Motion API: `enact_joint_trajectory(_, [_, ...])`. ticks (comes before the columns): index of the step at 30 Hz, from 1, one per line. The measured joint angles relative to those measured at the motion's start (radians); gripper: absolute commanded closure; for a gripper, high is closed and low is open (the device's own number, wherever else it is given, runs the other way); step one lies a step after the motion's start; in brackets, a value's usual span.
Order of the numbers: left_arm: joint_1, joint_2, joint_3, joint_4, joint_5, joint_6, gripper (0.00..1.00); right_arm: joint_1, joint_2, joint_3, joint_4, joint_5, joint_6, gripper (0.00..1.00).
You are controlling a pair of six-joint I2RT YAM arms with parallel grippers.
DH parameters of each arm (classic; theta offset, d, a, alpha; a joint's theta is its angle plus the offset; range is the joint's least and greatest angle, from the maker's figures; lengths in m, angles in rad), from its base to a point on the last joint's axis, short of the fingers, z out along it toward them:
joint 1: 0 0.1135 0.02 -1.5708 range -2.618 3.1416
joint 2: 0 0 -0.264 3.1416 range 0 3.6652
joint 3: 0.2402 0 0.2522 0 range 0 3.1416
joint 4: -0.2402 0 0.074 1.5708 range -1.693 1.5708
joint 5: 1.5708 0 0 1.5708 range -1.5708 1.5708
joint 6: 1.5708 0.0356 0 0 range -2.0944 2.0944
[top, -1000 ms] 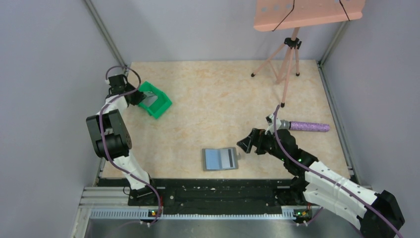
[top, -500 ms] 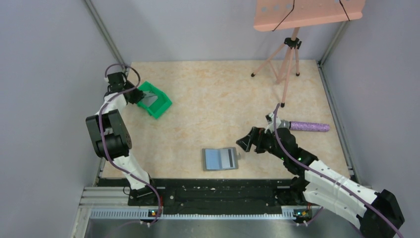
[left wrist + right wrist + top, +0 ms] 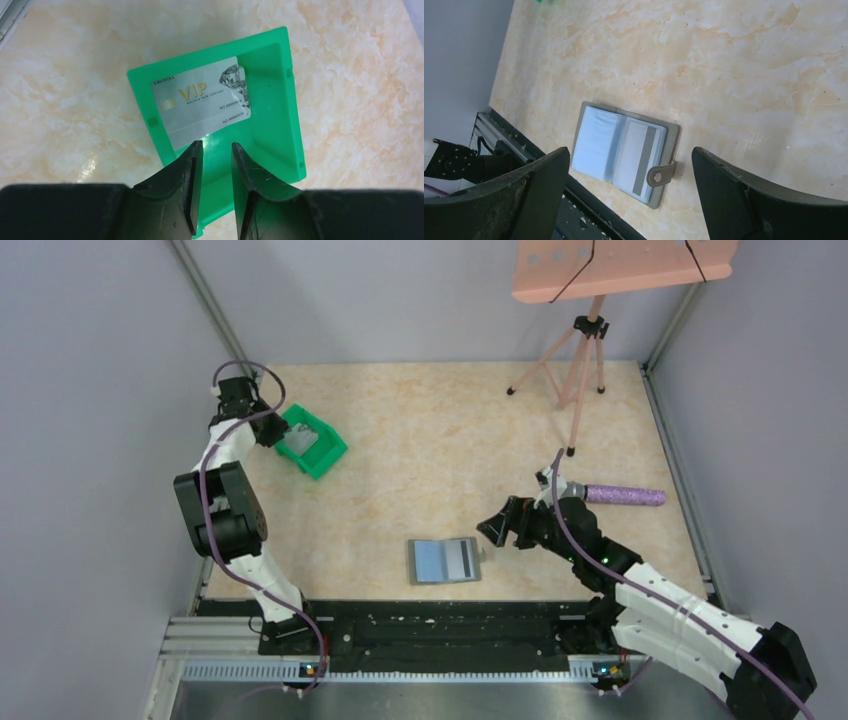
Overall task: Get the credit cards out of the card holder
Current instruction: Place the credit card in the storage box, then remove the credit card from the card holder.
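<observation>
The card holder (image 3: 444, 560) lies spread open on the table near the front edge, its snap tab to the right. In the right wrist view the card holder (image 3: 624, 155) shows a blue-grey left half and a white card with a dark stripe (image 3: 640, 156) in its right half. My right gripper (image 3: 492, 530) hovers just right of it, jaws wide open and empty (image 3: 628, 152). A silver VIP credit card (image 3: 200, 100) lies in the green bin (image 3: 280, 100) at the far left. My left gripper (image 3: 216, 145) sits over the bin's near edge, narrowly open, nothing between its fingers.
The green bin (image 3: 315, 445) stands close to the left wall. A pink tripod (image 3: 580, 370) stands at the back right, under a pink board. A purple cylinder (image 3: 625, 495) lies right of the right arm. A black rail (image 3: 440, 625) runs along the front edge.
My left gripper's jaws have parted and it has drawn back a little from the bin, leaving the silver card lying inside. The right arm has barely moved.
</observation>
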Motion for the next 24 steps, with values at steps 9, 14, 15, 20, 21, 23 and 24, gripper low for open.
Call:
enact_joint_trajectory(9, [-0.163, -0.124, -0.049, -0.046, -0.058, 0.035, 0.67, 0.0, 0.01, 0.017, -0.029, -0.048, 0.037, 0.22])
enact_joint_trajectory(14, [-0.333, -0.243, -0.096, -0.045, -0.052, 0.054, 0.68, 0.0, 0.039, 0.014, -0.026, -0.103, 0.082, 0.31])
enact_joint_trajectory(15, [-0.373, -0.264, -0.111, -0.042, -0.047, 0.056, 0.68, 0.0, 0.043, 0.009, -0.013, -0.119, 0.093, 0.32])
enact_joint_trajectory(20, [-0.542, -0.364, -0.233, -0.027, 0.027, 0.052, 0.68, 0.0, 0.05, -0.014, -0.011, -0.163, 0.125, 0.47])
enact_joint_trajectory(21, [-0.567, -0.386, -0.263, -0.021, 0.047, 0.046, 0.68, 0.0, 0.051, -0.019, -0.011, -0.171, 0.132, 0.5])
enact_joint_trajectory(23, [-0.62, -0.436, -0.337, 0.006, 0.084, 0.021, 0.68, 0.0, 0.051, -0.026, -0.013, -0.19, 0.142, 0.56])
enact_joint_trajectory(24, [-0.644, -0.459, -0.371, 0.021, 0.098, 0.006, 0.68, 0.0, 0.051, -0.031, -0.012, -0.201, 0.146, 0.59])
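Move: The open card holder lies flat on the table, far from the left hand: about 30 cm back and 39 cm to its right, some 8 cm lower. Close by that hand are the green storage box, its middle about 3 cm ahead, 2 cm right and 5 cm down, and the credit card in it, some 4 cm ahead, 1 cm left and 7 cm down. From the right hand the card holder is about 10 cm left, 3 cm back and 9 cm below. Towards the card holder the left hand swings away from the storage box, empty, some 28 cm to the right and then increasingly back, rising a little early on and turning about 40 degrees clockwise with its fingers still part-open. The right hand eases a few centimetres back, down and left towards the card holder too, tipping its fingers downward while they close from wide to about half. ##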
